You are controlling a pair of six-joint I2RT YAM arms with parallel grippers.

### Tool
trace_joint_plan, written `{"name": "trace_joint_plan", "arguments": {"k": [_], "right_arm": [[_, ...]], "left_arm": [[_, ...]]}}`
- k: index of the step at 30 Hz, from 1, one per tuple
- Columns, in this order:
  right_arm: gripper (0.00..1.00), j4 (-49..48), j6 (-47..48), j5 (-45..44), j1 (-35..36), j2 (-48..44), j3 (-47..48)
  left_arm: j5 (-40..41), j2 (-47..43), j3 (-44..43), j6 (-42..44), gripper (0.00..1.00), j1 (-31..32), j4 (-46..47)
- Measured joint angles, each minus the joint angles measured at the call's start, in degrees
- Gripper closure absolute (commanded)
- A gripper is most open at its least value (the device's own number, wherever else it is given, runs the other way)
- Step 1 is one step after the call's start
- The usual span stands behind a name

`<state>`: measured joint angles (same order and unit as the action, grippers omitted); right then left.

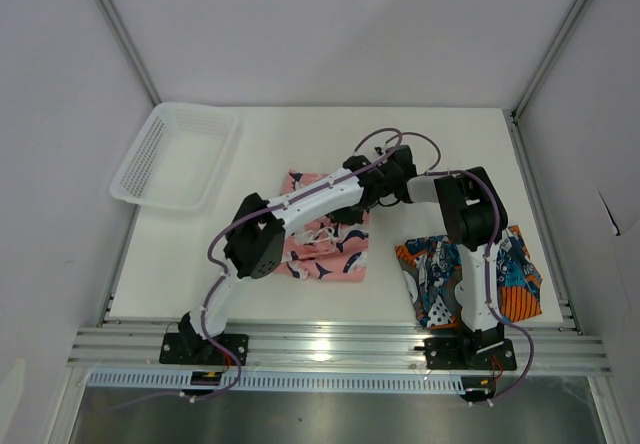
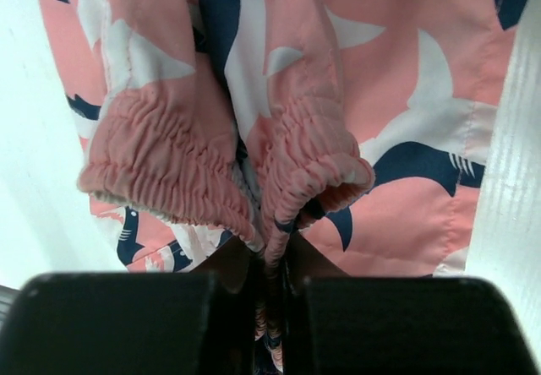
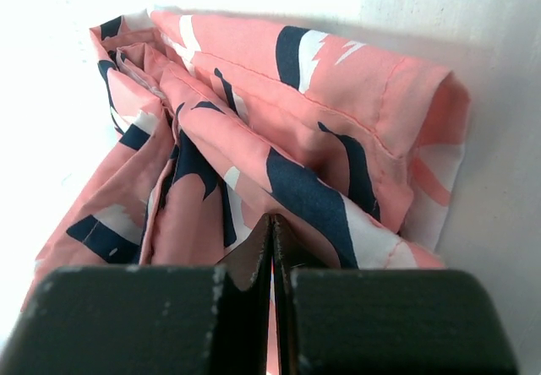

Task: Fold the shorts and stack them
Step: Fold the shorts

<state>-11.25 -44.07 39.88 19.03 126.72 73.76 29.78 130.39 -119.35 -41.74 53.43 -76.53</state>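
Note:
The pink shorts [image 1: 335,254] with navy-and-white shapes lie bunched at the table's middle, partly under the left arm. My left gripper [image 2: 272,261] is shut on their gathered elastic waistband [image 2: 308,168], which hangs in folds ahead of the fingers. At the far right edge of the pink shorts [image 3: 338,130], my right gripper [image 3: 272,223] is shut on a thin fold of them, with pink cloth showing between the jaws. From above, both grippers meet over that edge [image 1: 380,186]. The printed blue, orange and white shorts [image 1: 505,269] lie folded at the right, behind the right arm.
A white mesh basket [image 1: 150,164] stands at the back left of the table. Grey walls with metal frame posts close in the table on three sides. The aluminium rail [image 1: 330,349] with both arm bases runs along the near edge.

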Motion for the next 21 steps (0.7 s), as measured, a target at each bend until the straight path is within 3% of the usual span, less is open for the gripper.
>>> {"name": "trace_joint_plan", "arguments": {"k": [1, 3, 8, 12, 14, 19, 21], "right_arm": [[0.97, 0.00, 0.00, 0.00, 0.00, 0.00, 0.00], [0.96, 0.00, 0.02, 0.04, -0.09, 0.00, 0.00], [0.89, -0.07, -0.04, 0.04, -0.66, -0.13, 0.00], [0.74, -0.11, -0.11, -0.07, -1.66, -0.74, -0.02], [0.61, -0.09, -0.42, -0.24, -2.43, -1.27, -0.02], [0.34, -0.35, -0.79, 0.00, -5.27, -4.22, -0.33], [0.31, -0.85, -1.05, 0.66, -6.29, -5.42, -0.44]], "left_arm": [[-0.50, 0.00, 0.00, 0.26, 0.73, -0.11, 0.13], [-1.44, 0.00, -0.04, 1.07, 0.55, -0.33, 0.52], [-3.85, -0.24, -0.02, 2.56, 0.29, -0.66, 2.80], [-8.26, -3.26, 0.11, 4.70, 0.23, -1.64, 7.02], [-10.47, -6.27, 0.11, 5.86, 0.19, -2.64, 9.03], [-17.00, -19.54, 4.59, 8.61, 0.18, -7.41, 16.04], [-20.92, -26.64, 10.36, 9.77, 0.17, -9.88, 20.15]]}}
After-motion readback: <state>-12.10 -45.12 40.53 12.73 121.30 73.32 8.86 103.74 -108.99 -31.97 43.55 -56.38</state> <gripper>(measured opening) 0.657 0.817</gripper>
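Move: The left hand still pinches the gathered waistband of the pink shorts at its fingertips, about 7 cm above the table; the middle of the shorts lies roughly 5 cm to its left and 2 cm ahead. The patterned shorts are some 27 cm to its right and 9 cm back. From the shut right fingers, down at the far part of the pink shorts, the middle of those shorts is about 8 cm back and 4 cm left. Open the left gripper wide to let the pink waistband go, slide some 3 cm right, then lift straight up off the shorts about 15 cm, easing slightly forward and rolling the left side down some 35 degrees. Meanwhile open the right fingers at the far edge and draw them away rightward, up and forward, 4 to 5 cm up and right, speeding up towards the end. ##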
